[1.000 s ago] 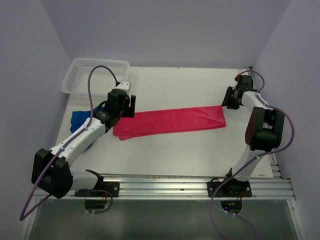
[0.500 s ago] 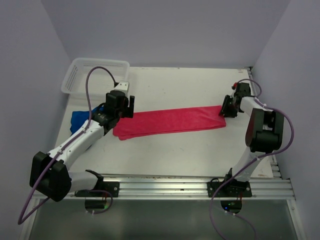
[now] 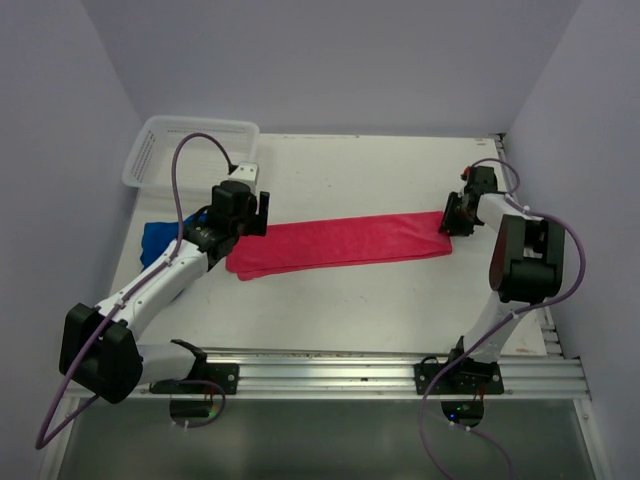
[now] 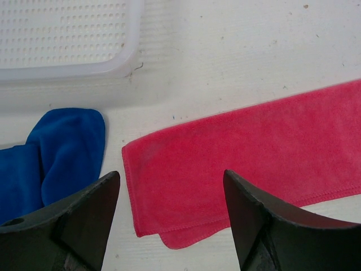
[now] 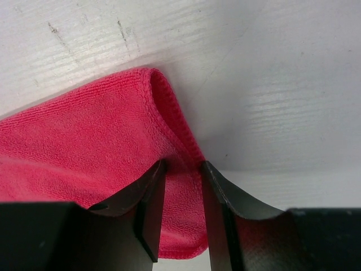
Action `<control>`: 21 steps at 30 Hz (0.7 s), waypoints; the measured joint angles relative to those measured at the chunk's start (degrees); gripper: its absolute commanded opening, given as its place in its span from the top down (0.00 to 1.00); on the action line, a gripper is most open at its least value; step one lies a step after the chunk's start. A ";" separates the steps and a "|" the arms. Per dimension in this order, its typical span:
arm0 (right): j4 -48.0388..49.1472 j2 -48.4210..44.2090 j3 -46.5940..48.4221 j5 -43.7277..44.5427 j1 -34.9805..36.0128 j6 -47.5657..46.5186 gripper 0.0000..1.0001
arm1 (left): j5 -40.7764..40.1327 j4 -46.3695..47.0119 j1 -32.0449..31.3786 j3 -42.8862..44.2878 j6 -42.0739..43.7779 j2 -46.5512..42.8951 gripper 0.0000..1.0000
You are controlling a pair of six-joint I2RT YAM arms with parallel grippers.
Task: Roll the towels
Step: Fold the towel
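Note:
The pink-red towel (image 3: 340, 243) lies flat as a long folded strip across the table's middle. Its left end (image 4: 254, 152) shows below my left gripper (image 4: 169, 174), which hovers open above that end (image 3: 255, 213) without touching it. The blue towel (image 3: 158, 240) lies crumpled just left of the pink one, beside the left finger (image 4: 56, 152). My right gripper (image 3: 447, 217) is down at the pink towel's right end. Its jaws (image 5: 183, 165) stand narrowly apart astride the folded edge (image 5: 84, 135), with flat fabric between them.
A white mesh basket (image 3: 150, 150) stands at the back left corner, its rim (image 4: 84, 68) just beyond the blue towel. Purple walls close in left, right and behind. A metal rail (image 3: 330, 365) runs along the near edge.
My right gripper has come down onto the pink towel's end, and its jaws have narrowed a little. The left gripper has hardly moved and stays open.

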 measured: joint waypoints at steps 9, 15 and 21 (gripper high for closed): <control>-0.07 1.07 1.27 2.16 0.94 -0.98 0.75 | 0.02 0.00 -0.02 0.00 0.00 0.00 0.22; -0.13 1.77 1.99 2.34 0.94 -1.36 0.94 | 0.04 -0.02 -0.02 0.00 0.00 0.00 0.22; -1.55 1.81 2.78 2.69 0.98 -2.36 1.00 | 0.07 -0.02 -0.02 0.00 0.00 0.00 0.22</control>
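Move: The right edge of the folded red towel lies right at my right hand's fingertips, no more than 1 cm to the right and about 1 cm below, already between the half-open fingers. Of this hand, the towel's far right corner is some 6 cm ahead and 2 cm left; its near right corner is roughly 5 cm back and 1 cm right. From my left hand that right edge is about 50 cm right, 2 cm ahead and 15 cm lower. With my right hand down at the towel's right edge, I close the fingers from about a third open to shut and pinch the edge cloth about midway between the two corners. While closing, I ease the hand barely 1 cm forward, staying at the same height. ##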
